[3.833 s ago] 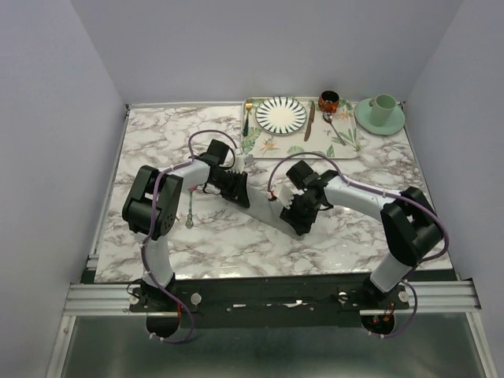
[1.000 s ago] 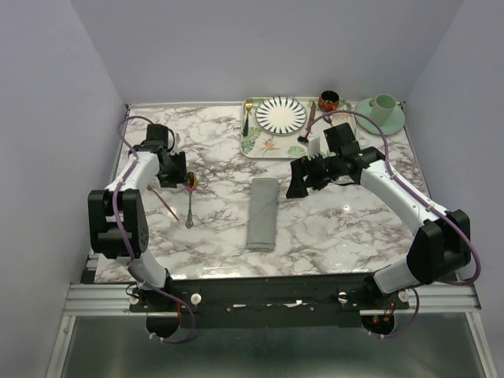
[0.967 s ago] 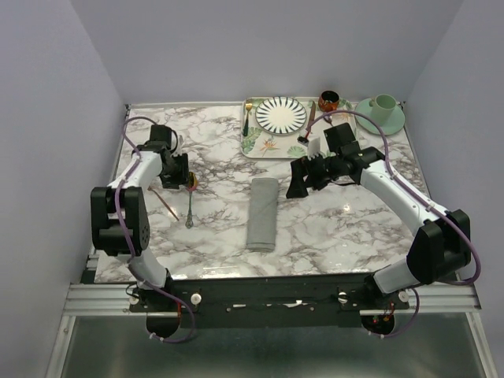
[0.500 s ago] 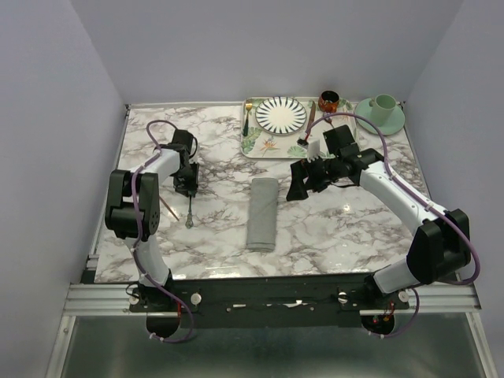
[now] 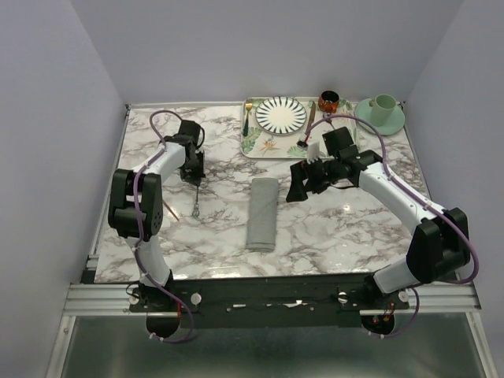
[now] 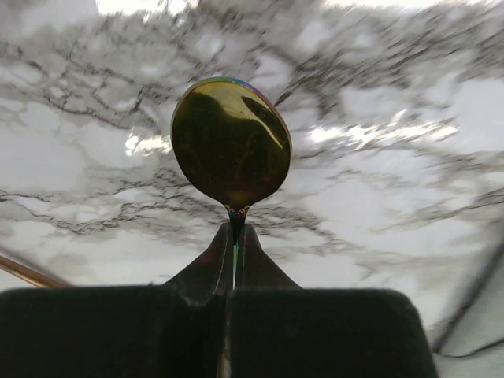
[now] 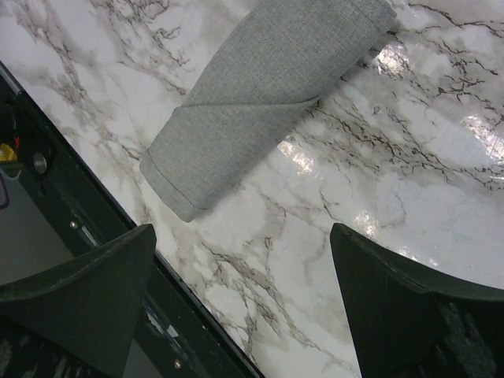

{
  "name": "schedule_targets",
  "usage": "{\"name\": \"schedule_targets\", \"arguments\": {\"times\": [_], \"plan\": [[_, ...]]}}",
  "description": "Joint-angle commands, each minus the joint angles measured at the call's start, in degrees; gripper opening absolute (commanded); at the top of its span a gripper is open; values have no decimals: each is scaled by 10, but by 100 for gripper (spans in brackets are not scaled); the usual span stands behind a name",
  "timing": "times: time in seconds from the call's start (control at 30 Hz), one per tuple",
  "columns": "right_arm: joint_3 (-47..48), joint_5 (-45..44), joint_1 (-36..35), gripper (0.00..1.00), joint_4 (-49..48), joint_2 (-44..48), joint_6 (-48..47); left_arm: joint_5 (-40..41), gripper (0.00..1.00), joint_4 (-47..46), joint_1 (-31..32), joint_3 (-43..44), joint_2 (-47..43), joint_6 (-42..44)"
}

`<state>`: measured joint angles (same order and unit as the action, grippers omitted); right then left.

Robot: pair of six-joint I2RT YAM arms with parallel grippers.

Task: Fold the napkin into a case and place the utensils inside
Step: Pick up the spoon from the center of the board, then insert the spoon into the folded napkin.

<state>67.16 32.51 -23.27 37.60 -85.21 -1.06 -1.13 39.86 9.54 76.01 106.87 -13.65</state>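
Note:
The grey napkin lies folded as a narrow case [image 5: 262, 213] in the middle of the table; its near end shows in the right wrist view [image 7: 260, 94]. My left gripper [image 5: 191, 170] is shut on the neck of the spoon [image 5: 194, 203], whose pale-green handle points toward the near edge. In the left wrist view the gold bowl [image 6: 231, 142] sticks out past the closed fingertips of that gripper [image 6: 234, 232]. The copper-pink fork [image 5: 168, 210] lies on the table to the left and also shows in the left wrist view [image 6: 24, 272]. My right gripper [image 5: 298, 186] is open and empty, above the table right of the case's far end; the right wrist view [image 7: 244, 299] shows its spread fingers.
A leaf-patterned tray [image 5: 268, 146] at the back holds a striped plate [image 5: 281, 114], a gold fork with dark handle [image 5: 247, 118] and a brown-handled knife [image 5: 310, 122]. A small dark cup [image 5: 328, 100] and a green cup on a saucer [image 5: 382, 113] stand at the back right.
My left gripper has moved left from the middle of the table to the spoon and shut on its neck. The spoon has shifted slightly away from the near edge. The right arm has risen and opened its gripper.

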Motion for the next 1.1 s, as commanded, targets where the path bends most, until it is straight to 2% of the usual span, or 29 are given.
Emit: {"name": "schedule_targets", "arguments": {"times": [0.0,0.23,0.37,0.57,0.83,1.07], "plan": [[-6,12,-2,100,-16,-22,25,21,0,-37,62,82,-51,-113],[3,-9,-2,100,-14,-35,28,44,0,-76,148,114,-37,-194],[3,-2,-2,100,-14,-36,26,53,0,-113,187,110,-25,-205],[-1,-14,-2,100,-13,-30,24,72,0,-112,231,116,4,-219],[-8,-18,-1,100,-13,-19,23,98,0,-106,254,91,33,-228],[-13,-28,-1,100,-13,-11,19,82,0,-99,268,68,38,-237]]}}
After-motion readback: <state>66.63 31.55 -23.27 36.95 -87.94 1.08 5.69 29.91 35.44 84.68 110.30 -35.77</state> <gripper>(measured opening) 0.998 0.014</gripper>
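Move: Your left gripper already holds the spoon just clear of the board, bowl outward and handle back. The folded napkin's middle lies about 22 cm to its right, 12 cm back and 2 cm below. The tray's middle is some 20 cm ahead and 35 cm right, its fork 22 cm ahead and 17 cm right; a thin copper-coloured stick lies 12 cm left and 7 cm back. From the right gripper the napkin is about 11 cm left, 10 cm back and 13 cm down. Swing the left gripper about 20 cm to the right, spoon still pinched at its neck, in an arc: lift roughly 10 cm while reaching a little forward at first, then sink some 6 cm and ease back over the napkin's far end. Let the fingers tilt outward nearly 20 degrees on the way up, then recover part of that. ##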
